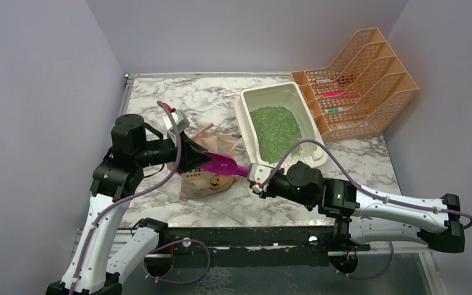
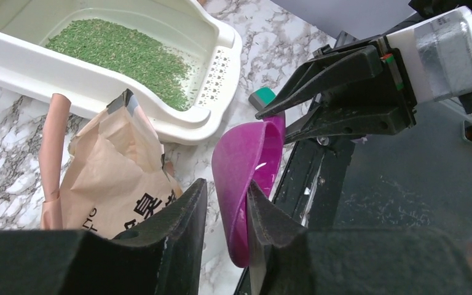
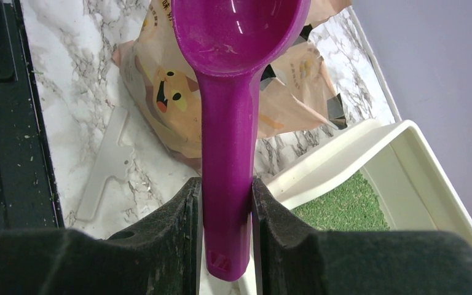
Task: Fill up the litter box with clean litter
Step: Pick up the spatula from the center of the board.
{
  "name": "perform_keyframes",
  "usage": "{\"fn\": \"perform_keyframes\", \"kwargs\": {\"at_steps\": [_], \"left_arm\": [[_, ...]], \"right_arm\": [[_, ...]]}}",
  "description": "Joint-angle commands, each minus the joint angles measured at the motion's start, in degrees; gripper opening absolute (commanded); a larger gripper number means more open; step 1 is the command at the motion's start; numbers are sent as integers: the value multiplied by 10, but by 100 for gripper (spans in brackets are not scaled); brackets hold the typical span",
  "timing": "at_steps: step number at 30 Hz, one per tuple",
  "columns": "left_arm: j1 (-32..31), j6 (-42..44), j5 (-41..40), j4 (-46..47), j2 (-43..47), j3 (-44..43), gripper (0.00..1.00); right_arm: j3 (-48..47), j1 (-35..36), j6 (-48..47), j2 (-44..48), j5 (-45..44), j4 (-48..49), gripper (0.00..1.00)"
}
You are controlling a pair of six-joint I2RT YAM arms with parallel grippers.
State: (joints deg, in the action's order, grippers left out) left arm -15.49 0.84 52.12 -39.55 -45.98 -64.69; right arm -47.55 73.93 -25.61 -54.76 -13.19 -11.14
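Note:
The cream-white litter box [image 1: 241, 114] stands at the back right of the marble table, with clean litter [image 1: 275, 130], green granules, spread over its floor. A magenta scoop [image 1: 218, 163] hangs tilted between both arms, over a tan paper bag [image 1: 212, 181]. My right gripper [image 3: 224, 184] is shut on the scoop's handle [image 3: 228, 141]. My left gripper [image 2: 227, 184] straddles the edge of the scoop's empty bowl [image 2: 246, 166]. One of its fingers touches the bowl and the other stands a little apart. In the left wrist view the litter box [image 2: 12, 58] and its litter [image 2: 120, 49] lie behind the bag [image 2: 117, 166].
An orange mesh file rack [image 1: 356, 86] stands at the back right, beside the litter box. A flat white plastic piece [image 3: 107, 166] lies on the marble near the front edge. Purple walls close in the table on three sides.

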Motion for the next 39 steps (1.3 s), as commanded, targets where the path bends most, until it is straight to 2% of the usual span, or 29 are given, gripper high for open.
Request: {"fn": "perform_keyframes", "kwargs": {"at_steps": [1,5,8,9,12,14,17,19,23,26,29,32,38,39], "left_arm": [[-1,20,-3,-7,-9,4,25],[-1,31,-15,-12,-10,-5,0],[-1,38,-37,-12,-11,-14,0],[-1,39,-47,-12,-13,-19,0],[-1,35,-86,-5,-26,-44,0],[-1,19,-103,20,-37,-63,0],[-1,-21,-107,59,-67,-100,0],[-1,-38,-113,72,-97,-130,0],[-1,-65,-111,91,-163,-194,0],[0,-91,-144,109,-199,-232,0],[0,-118,-185,124,-225,-259,0],[1,-157,-211,161,-237,-254,0],[9,-236,-215,260,-230,-203,0],[12,-248,-206,270,-233,-198,0]], "right_arm": [[-26,-3,-9,-3,8,36,1],[-29,-6,-13,-6,8,41,1],[-36,-7,-13,-10,8,40,4],[-39,-7,-11,-13,4,40,12],[-54,-10,6,-17,-17,45,43],[-69,-19,33,-19,-24,50,67],[-111,-64,83,-26,32,31,87],[-144,-122,124,-33,99,16,97],[-190,-285,233,-65,284,20,100],[-224,-410,356,-106,412,38,100],[-225,-532,502,-139,526,98,100],[-204,-578,608,-159,581,190,100],[-181,-582,724,-196,587,238,100],[-162,-582,769,-195,585,264,100]]}}
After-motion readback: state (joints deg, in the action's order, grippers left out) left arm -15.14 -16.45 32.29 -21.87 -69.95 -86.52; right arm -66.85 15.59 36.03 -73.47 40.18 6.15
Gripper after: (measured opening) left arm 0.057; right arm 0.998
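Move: The left hand's part-open fingers already straddle the tip of the purple spatula's bowl, whose middle lies about 5 cm to its right, level ahead and some 2 cm lower. The litter bag stands about 6 cm ahead of it and 18 cm below, the litter box some 27 cm ahead, 25 cm right and 24 cm below. From the right hand, still gripping the handle, the bowl is about 9 cm left, 3 cm ahead and 3 cm higher. The left fingers shut on the edge of the spatula's bowl, and only then does the right hand open wide, let go of the handle and swing forward about 19 cm, up some 12 cm and a little to the right, its wrist rolling and tipping down hard, with a slight turn back at the end. Keeping its pinch, the left hand meanwhile carries the spatula forward about 16 cm and up 9 cm, away from the bag and out past it, turning some 20 degrees counter-clockwise. ##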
